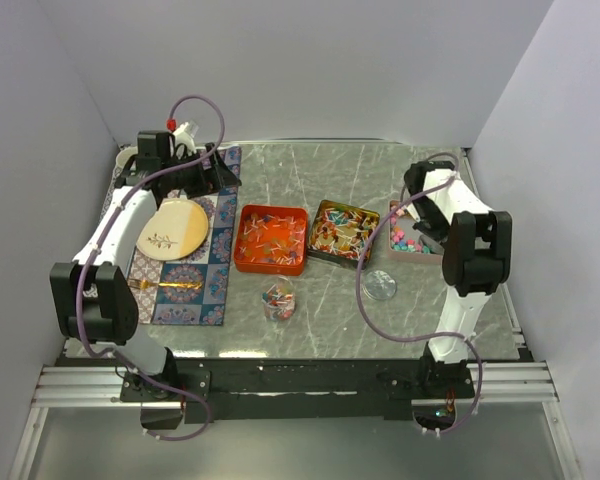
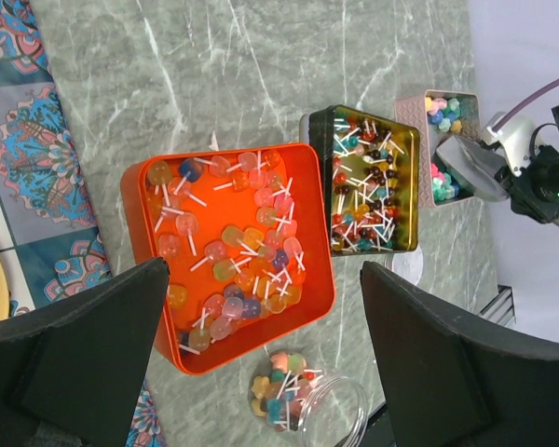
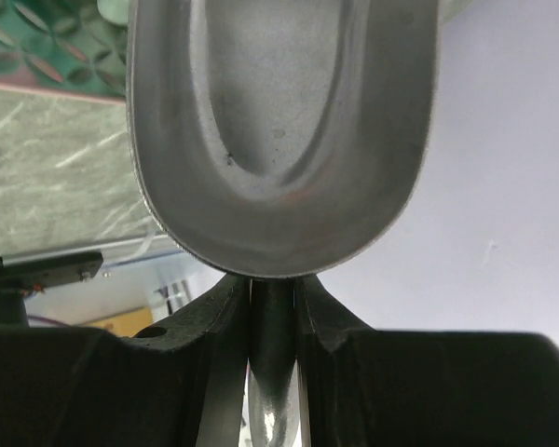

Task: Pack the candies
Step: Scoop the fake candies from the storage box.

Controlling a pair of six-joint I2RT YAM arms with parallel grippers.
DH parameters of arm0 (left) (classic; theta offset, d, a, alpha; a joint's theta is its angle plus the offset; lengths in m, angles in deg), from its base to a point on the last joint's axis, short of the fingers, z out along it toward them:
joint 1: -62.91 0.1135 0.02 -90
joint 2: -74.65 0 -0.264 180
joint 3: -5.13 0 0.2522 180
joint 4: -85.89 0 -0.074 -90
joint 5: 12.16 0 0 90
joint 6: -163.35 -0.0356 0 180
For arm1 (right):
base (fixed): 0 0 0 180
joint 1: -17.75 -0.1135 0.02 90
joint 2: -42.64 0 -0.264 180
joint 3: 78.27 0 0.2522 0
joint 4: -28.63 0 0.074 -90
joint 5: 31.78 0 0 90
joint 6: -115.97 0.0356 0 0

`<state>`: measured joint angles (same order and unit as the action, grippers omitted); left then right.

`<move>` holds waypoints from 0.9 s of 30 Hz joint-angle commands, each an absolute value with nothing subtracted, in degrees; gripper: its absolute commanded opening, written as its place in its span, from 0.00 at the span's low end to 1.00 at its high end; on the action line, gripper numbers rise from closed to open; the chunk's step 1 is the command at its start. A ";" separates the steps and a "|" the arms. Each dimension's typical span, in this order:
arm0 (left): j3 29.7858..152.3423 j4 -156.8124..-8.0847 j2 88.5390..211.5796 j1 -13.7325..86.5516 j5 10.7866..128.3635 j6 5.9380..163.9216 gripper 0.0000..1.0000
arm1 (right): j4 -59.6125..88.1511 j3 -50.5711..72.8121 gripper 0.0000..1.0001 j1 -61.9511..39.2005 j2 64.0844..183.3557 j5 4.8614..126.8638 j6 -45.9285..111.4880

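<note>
The candies lie in three open boxes: stick sweets in an orange tray (image 1: 272, 240) (image 2: 228, 251), smaller ones in a dark tin (image 1: 342, 232) (image 2: 373, 182), and pink, blue and green balls in a pink tin (image 1: 412, 242) (image 2: 443, 140). A clear jar (image 1: 280, 300) (image 2: 303, 405) in front of the tray holds a few candies. My right gripper (image 1: 420, 195) (image 3: 273, 284) is shut on the handle of a metal scoop (image 3: 279, 130) (image 2: 466, 168), raised over the pink tin; the scoop face in view is bare. My left gripper (image 1: 202, 172) (image 2: 261, 275) is open, high at the back left.
The jar's lid (image 1: 380, 285) lies between the jar and the pink tin. A patterned placemat (image 1: 215, 270) on the left carries a cream plate (image 1: 172, 230) and gold cutlery (image 1: 175, 287). White walls enclose the table on three sides.
</note>
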<state>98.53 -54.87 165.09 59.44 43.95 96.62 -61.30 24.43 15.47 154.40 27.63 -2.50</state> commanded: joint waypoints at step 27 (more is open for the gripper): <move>99.85 -54.33 170.37 59.48 46.63 94.53 0.89 | -50.92 34.64 0.00 18.81 167.45 28.26 -10.75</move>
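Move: To the left and ahead of the right hand, which grips the scoop, sits the pink candy box: its middle is about 9 cm left, 8 cm farther out and 8 cm below. The clear lid lies some 18 cm left and 4 cm back of the hand, the gold candy tin about 27 cm left and 8 cm ahead. From the left hand, the pink box is roughly 45 cm right, 4 cm nearer and 20 cm lower. Driving the scoop down and forward into the pink candy box, the right hand first drops almost 4 cm, then runs on level towards the far side, some 6 cm forward in all. Its wrist tilts and turns clockwise about 10 degrees, then partly back, fingers keeping their grip on the scoop. The left hand, open, sinks about 4 cm. ##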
